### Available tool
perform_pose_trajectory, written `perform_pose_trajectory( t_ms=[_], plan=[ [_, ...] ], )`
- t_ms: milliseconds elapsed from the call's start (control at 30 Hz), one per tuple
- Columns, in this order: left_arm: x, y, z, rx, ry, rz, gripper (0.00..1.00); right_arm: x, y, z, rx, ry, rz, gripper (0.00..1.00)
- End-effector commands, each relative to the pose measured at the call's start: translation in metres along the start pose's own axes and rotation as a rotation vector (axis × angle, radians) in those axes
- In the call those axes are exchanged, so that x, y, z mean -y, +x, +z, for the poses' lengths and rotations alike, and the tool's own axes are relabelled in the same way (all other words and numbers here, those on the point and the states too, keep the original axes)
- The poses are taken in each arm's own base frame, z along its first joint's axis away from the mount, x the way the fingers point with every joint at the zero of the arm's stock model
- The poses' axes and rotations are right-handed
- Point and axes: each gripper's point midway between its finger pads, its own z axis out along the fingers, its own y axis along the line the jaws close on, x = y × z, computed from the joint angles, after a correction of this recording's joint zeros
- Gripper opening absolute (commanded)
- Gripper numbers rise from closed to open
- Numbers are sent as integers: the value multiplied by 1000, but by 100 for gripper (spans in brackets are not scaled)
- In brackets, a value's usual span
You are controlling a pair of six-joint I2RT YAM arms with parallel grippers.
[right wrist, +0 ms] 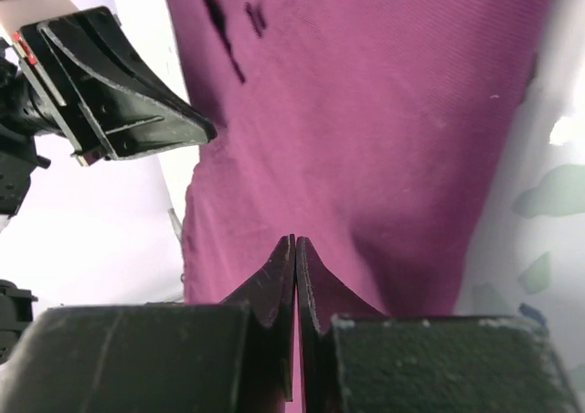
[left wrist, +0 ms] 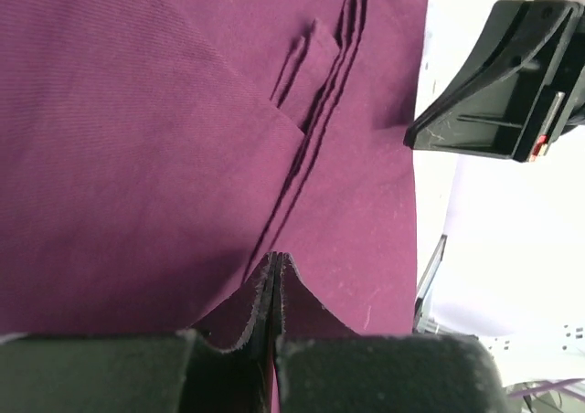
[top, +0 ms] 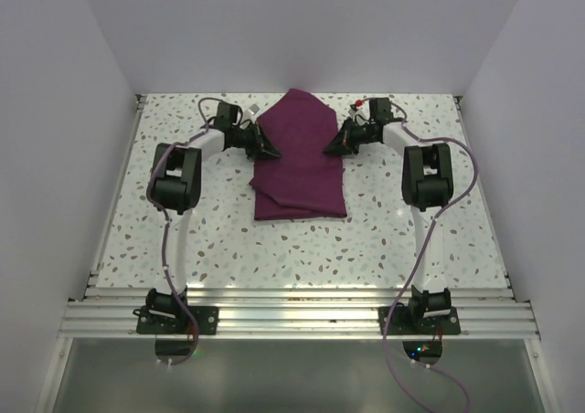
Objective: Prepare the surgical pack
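Observation:
The surgical pack's dark purple cloth lies folded into a long bundle at the middle of the table, with a pointed far end. Layered fold edges show on the cloth in the left wrist view. My left gripper sits at the bundle's left edge, shut, its tips low over the fabric. At the bundle's right edge my right gripper mirrors it, also shut over the cloth. No fold shows pinched between either pair of fingertips. Anything inside the bundle is hidden.
The speckled white tabletop is walled in by white panels on the left, back and right. An aluminium rail with both arm bases runs along the near edge. Each wrist view shows the other gripper across the cloth.

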Motion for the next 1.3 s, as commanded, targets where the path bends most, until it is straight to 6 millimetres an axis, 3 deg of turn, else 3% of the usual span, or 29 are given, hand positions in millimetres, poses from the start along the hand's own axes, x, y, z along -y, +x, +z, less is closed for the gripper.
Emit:
perform_pose_trajectory(
  t_ms=[0,167,333,400,500,533,633,667,767,867,900,1033,1133,1267],
  plan=[
    [37,-25,-37,100,22,90,0,-40,-17,-26,67,-25,-58,0],
    [-4,-16,-30,78,-13,11,0,-4,-4,-8,20,6,3,0],
    [-48,-9,-19,56,-59,-56,0,48,2,9,8,76,61,0],
    [-57,-9,-15,42,-73,-56,0,54,2,10,-1,86,69,0],
    [-48,-17,-22,51,-85,-30,0,43,-7,6,14,82,53,0],
    [-42,-21,-26,62,-81,-21,0,31,-14,3,28,68,32,0],
    [-1,-46,-46,129,-40,46,0,-4,-29,-13,71,29,-17,0],
    [9,-50,-50,140,-27,58,0,-21,-34,-22,95,12,-43,0],
    [28,-63,-59,188,6,88,0,-41,-38,-32,121,-18,-78,0],
    [14,-60,-53,181,-6,63,0,-21,-30,-27,106,12,-42,0],
    [9,-59,-50,176,-1,54,0,-2,-22,-23,84,28,0,0],
    [-35,-36,-29,130,-35,-37,0,47,-1,-10,46,104,42,0],
    [-65,-30,-23,120,-88,-79,0,78,6,-4,30,178,75,0],
    [-66,-43,-29,151,-89,-71,0,65,-14,-6,80,162,44,0]
  ],
)
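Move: The cloth bundle's left edge lies about 7 cm to the left of the left hand and some 2 cm farther out; its right edge is roughly 4 cm to the right of the right hand and level with it, both a little below the fingertips. From the left hand, the bundle's far corner is about 22 cm ahead and 5 cm right, and the folded flap's left corner 8 cm back and 7 cm left. Pat the cloth outward with both grippers shut. Hop the left gripper some 5 cm left towards the left edge and 2 cm forward, lifting and dipping twice. Dip the right gripper twice as well, easing about 3 cm right towards the right edge, and finish with both sets of fingertips low, pressing down on the cloth. ##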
